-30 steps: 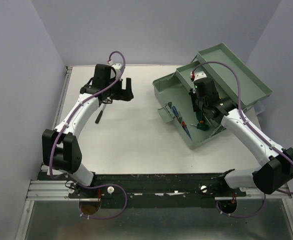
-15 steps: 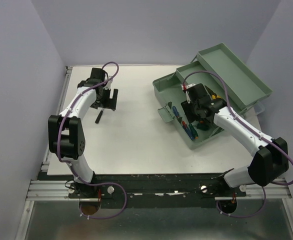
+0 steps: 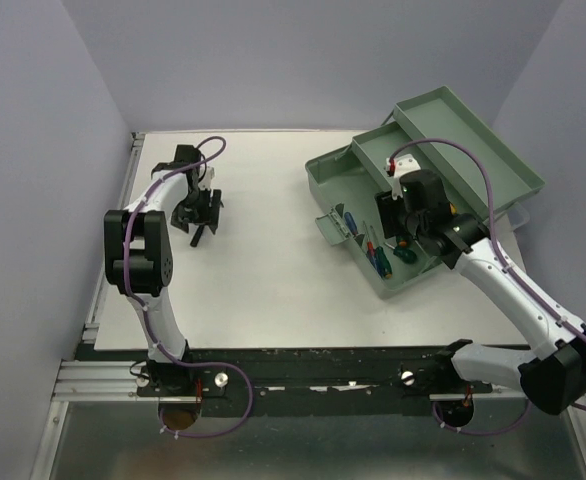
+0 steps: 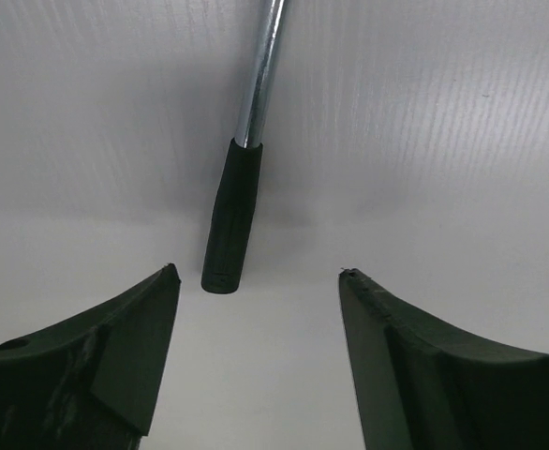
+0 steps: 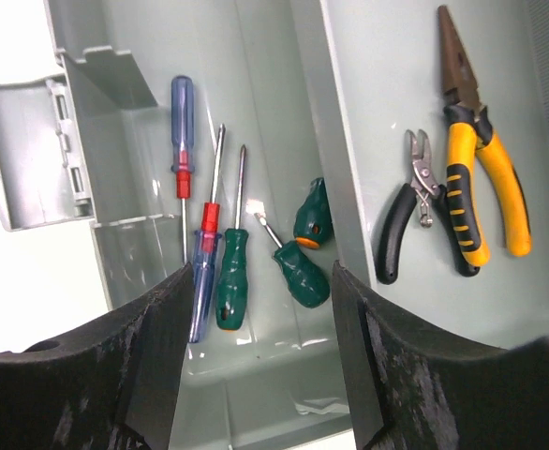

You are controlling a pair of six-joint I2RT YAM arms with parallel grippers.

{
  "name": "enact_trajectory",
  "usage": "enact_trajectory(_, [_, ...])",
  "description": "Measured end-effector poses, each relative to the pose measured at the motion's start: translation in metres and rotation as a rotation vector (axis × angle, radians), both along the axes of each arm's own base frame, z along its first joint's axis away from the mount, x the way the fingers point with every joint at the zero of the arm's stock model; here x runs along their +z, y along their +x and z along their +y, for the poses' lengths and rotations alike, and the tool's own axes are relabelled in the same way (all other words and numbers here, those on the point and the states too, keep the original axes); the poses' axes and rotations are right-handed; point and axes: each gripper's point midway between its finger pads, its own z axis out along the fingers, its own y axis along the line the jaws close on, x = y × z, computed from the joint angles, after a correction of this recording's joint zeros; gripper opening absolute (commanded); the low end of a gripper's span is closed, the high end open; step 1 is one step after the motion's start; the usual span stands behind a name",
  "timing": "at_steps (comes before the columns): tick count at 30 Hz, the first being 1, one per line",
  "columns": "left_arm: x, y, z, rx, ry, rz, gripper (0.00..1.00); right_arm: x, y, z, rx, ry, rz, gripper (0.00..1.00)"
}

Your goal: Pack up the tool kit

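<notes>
The tool kit's grey-green box stands open at the right, its lid folded back. In the right wrist view its deep compartment holds a blue-handled screwdriver, a second blue one and three green-handled ones. The tray beside them carries yellow-black pliers and small black cutters. My right gripper hovers open and empty above the screwdrivers. The hammer lies on the table at the far left. Its black grip lies just ahead of my open left gripper, untouched.
A small hinged flap sticks out from the box's left side. The white table ends at a raised rail on the left. Purple-grey walls close in behind and on both sides.
My left arm has swung left and down towards the hammer's grip. My right gripper has opened over the screwdriver compartment and pulled back a little.
</notes>
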Motion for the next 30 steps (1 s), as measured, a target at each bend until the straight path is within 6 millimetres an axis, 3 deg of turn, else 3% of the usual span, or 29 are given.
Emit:
enact_trajectory(6, [-0.021,-0.003,0.004,0.009,-0.003,0.069,0.52,0.006,-0.005,-0.003,0.000,0.022,-0.039,0.68])
enact_trajectory(12, [-0.031,-0.007,0.010,0.016,0.033,0.106,0.48,0.000,-0.009,-0.003,-0.014,0.043,-0.033,0.68])
enact_trajectory(19, [-0.034,-0.005,0.012,0.020,0.050,0.120,0.02,0.007,-0.009,-0.002,-0.033,0.093,-0.067,0.69])
enact_trajectory(26, [-0.028,-0.004,0.007,0.014,0.058,0.090,0.00,0.021,-0.012,0.000,-0.049,0.163,-0.113,0.73])
enact_trajectory(30, [0.002,-0.008,-0.018,-0.028,0.013,-0.014,0.00,0.027,-0.014,0.011,-0.041,0.249,-0.114,0.72])
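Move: The hammer lies on the table just under the open left hand, its middle about 5 cm ahead, 2 cm right and 4 cm down; the butt of its black handle is roughly 2 cm back, 2 cm left and 4 cm down. Nothing else lies close to it. From the right hand, over the open tool box, the hammer is some 57 cm left, 11 cm ahead and 19 cm below. The left fingers shut on the hammer's black handle near its butt, pinching it from both sides after sinking about 3.5 cm and shifting slightly left while closing. Gripping it, the hand then climbs back by about 3.5 cm and swings some 3 cm to the right. The empty right hand rises about 3 cm, draws back slightly and rolls its left side up some 15 degrees. ##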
